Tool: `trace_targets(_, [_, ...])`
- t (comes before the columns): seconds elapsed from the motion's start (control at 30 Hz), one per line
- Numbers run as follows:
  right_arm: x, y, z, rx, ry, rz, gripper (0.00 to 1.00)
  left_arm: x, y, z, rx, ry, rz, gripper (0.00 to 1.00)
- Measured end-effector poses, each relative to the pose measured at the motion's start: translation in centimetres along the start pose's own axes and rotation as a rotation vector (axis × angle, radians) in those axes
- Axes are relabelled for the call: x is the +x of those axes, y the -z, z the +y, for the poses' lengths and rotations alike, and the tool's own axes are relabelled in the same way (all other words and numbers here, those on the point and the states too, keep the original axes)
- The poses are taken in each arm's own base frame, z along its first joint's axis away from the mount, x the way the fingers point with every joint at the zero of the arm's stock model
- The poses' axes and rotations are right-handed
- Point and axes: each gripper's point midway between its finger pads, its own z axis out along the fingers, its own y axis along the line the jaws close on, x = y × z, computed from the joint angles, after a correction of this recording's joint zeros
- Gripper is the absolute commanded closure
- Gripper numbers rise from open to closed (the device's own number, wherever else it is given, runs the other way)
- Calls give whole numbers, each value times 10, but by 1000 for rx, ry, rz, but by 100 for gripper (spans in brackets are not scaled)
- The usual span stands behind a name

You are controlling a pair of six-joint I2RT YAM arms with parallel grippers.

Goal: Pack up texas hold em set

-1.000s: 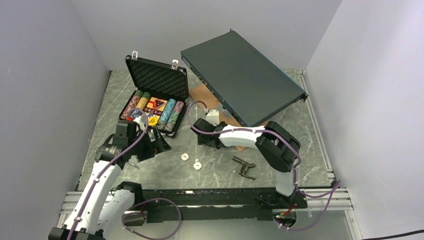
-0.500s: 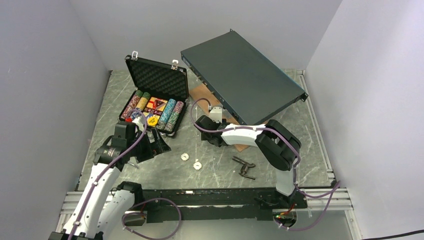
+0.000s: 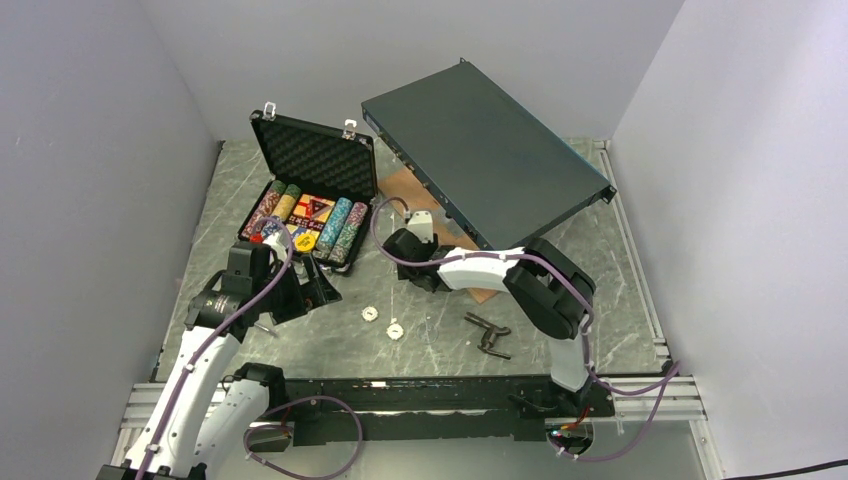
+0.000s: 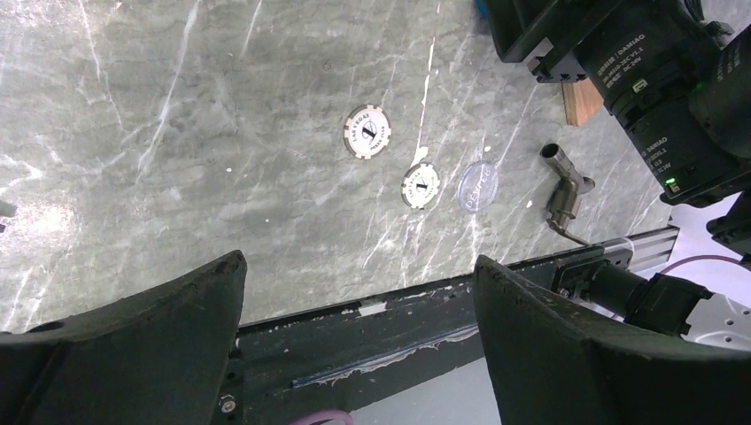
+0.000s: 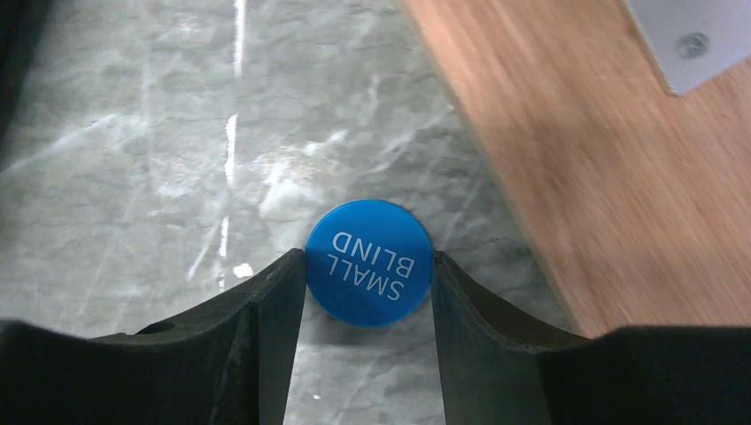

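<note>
The texas hold em set's black briefcase [image 3: 312,160] lies open at the back left, with grey foam in the lid and rows of coloured chips [image 3: 340,225] in the base. My right gripper [image 5: 367,263] is shut on a blue disc [image 5: 369,262] marked SMALL BLIND, just above the table beside a wooden board; in the top view it [image 3: 398,250] is right of the case. Two white chips [image 4: 367,131] [image 4: 421,186] and a clear disc [image 4: 476,186] lie on the table. My left gripper [image 4: 359,266] is open and empty, in front of the case in the top view [image 3: 322,285].
A large flat dark-grey metal box [image 3: 485,150] leans at the back right on a wooden board [image 3: 408,192]. A dark metal tool lies near the front, right of the white chips [image 3: 369,313] [image 3: 394,329]. A black rail [image 3: 430,395] runs along the near edge.
My right gripper has shifted slightly back and left, toward the case. The left arm has barely moved.
</note>
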Motion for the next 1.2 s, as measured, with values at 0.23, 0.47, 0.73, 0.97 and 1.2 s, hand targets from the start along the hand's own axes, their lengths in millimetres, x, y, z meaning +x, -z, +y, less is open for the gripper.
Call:
trace_targets(0.23, [13, 13, 52, -159, 122, 3, 59, 2, 1, 1, -4, 3, 5, 1])
trace_targets(0.47, [46, 48, 140, -440, 278, 30, 58, -1, 8, 11, -69, 25, -39, 1])
trace_targets(0.73, [59, 69, 168, -627, 335, 83, 11, -10, 21, 31, -202, 103, -126, 1])
trace_targets(0.97, [68, 90, 142, -637, 380, 124, 8, -13, 6, 37, -239, 121, -95, 5])
trace_targets(1.2, [49, 131, 93, -597, 344, 73, 9, 3, -39, 24, -212, 108, 97, 6])
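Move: The right hand already has the small blind chip between its fingertips; its drop spot lies about 11 cm back, 15 cm left, at the same height. The nearer white chip is roughly 12 cm back, 12 cm left; the other 17 cm back, 6 cm left; the clear disc 16 cm straight back. From the left hand, the drop spot is some 4 cm ahead, 6 cm right and 13 cm below. Right hand takes pinched small blind chip 19 cm left-back, releases, retreats right and up; left descends 4 cm. ##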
